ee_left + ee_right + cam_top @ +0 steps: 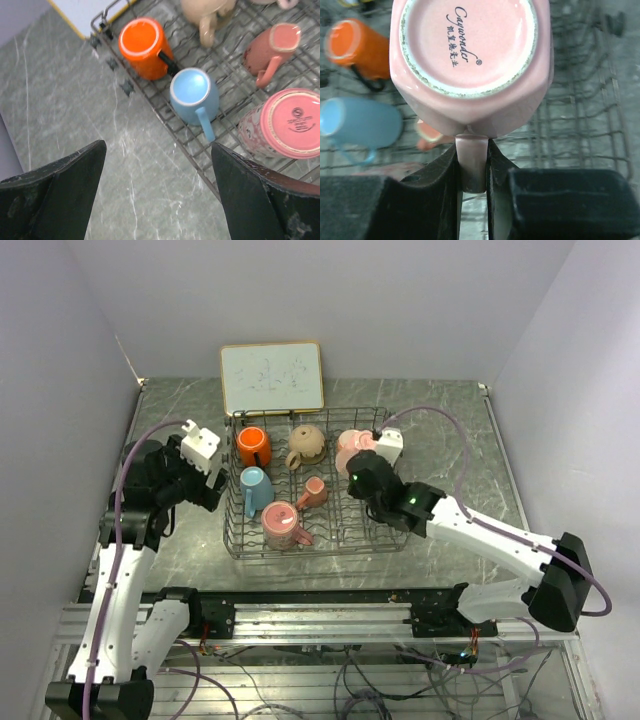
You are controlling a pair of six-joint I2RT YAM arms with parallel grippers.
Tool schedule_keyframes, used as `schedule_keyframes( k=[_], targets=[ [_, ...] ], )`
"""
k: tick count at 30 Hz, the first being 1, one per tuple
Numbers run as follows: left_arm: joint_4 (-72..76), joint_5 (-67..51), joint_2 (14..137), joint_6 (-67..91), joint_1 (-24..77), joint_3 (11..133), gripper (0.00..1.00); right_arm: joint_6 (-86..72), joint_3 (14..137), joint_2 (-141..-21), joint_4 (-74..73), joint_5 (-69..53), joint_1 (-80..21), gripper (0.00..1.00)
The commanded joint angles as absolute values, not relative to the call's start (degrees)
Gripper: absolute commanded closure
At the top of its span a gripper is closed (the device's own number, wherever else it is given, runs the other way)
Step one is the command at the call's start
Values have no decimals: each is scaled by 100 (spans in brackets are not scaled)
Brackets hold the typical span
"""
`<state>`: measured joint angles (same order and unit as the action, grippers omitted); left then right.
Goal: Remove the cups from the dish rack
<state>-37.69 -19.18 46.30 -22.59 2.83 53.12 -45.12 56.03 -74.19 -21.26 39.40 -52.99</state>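
Note:
The dish rack (310,552) is a dark wire basket in the middle of the table. Inside lie an orange cup (252,446), a tan cup (306,444), a light blue cup (255,488), a small salmon cup (313,492) and a bigger pink cup (282,525). At the back right of the rack, my right gripper (356,463) is shut on the handle (471,165) of a pink cup (470,50), whose printed base faces the wrist camera. My left gripper (157,192) hangs open over bare table just left of the rack, nothing between its fingers (60,195).
A wood-framed whiteboard (272,377) leans behind the rack. Grey walls close in the table on the left, back and right. The rack's left rim (165,117) runs close by the left gripper's right finger.

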Motion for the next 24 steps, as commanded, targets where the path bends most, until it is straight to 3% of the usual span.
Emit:
schedule_keyframes(
  k=[1,7,12,24],
  targets=[
    [-3358,-2896,4368,-2633,291,5297,3,-4111,6548,-7206,-2003,2944,-5216,100],
    [-3627,-3912,4137,-3384,292,5310,3,-4634,7229,-7259,-1777,-25,-4612,100],
    [-3416,-4072,3962,-3434,292,5324,3,-5516,7319,-7689,-942,-2468,-4247,100],
    [-2680,-4383,3700,-2892,291,5091,3,-8176,6324,-8176,2083,-3981,-4342,100]
  ],
)
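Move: The right hand already holds the pink cup by its handle above the rack. The open left gripper it is carried to lies about 29 cm to its left, some 3 cm nearer the base and a little higher. The small coral cup is about 8 cm left and 3 cm ahead of the right hand, the blue cup 22 cm left and 3 cm ahead, both some 13 cm below. From the left hand, the held cup is about 29 cm right and 8 cm ahead, near its own height. Still pinching the pink cup's handle, the right hand swings it about 15 cm left over the rack towards the left gripper, rising some 12 cm mostly early on, then also drawing back about 6 cm; the wrist rolls left side up and turns counter-clockwise. The left hand, fingers wide open, comes about 5 cm right, rises 6 cm, backs 3 cm and turns some 20 degrees clockwise, touching nothing. ##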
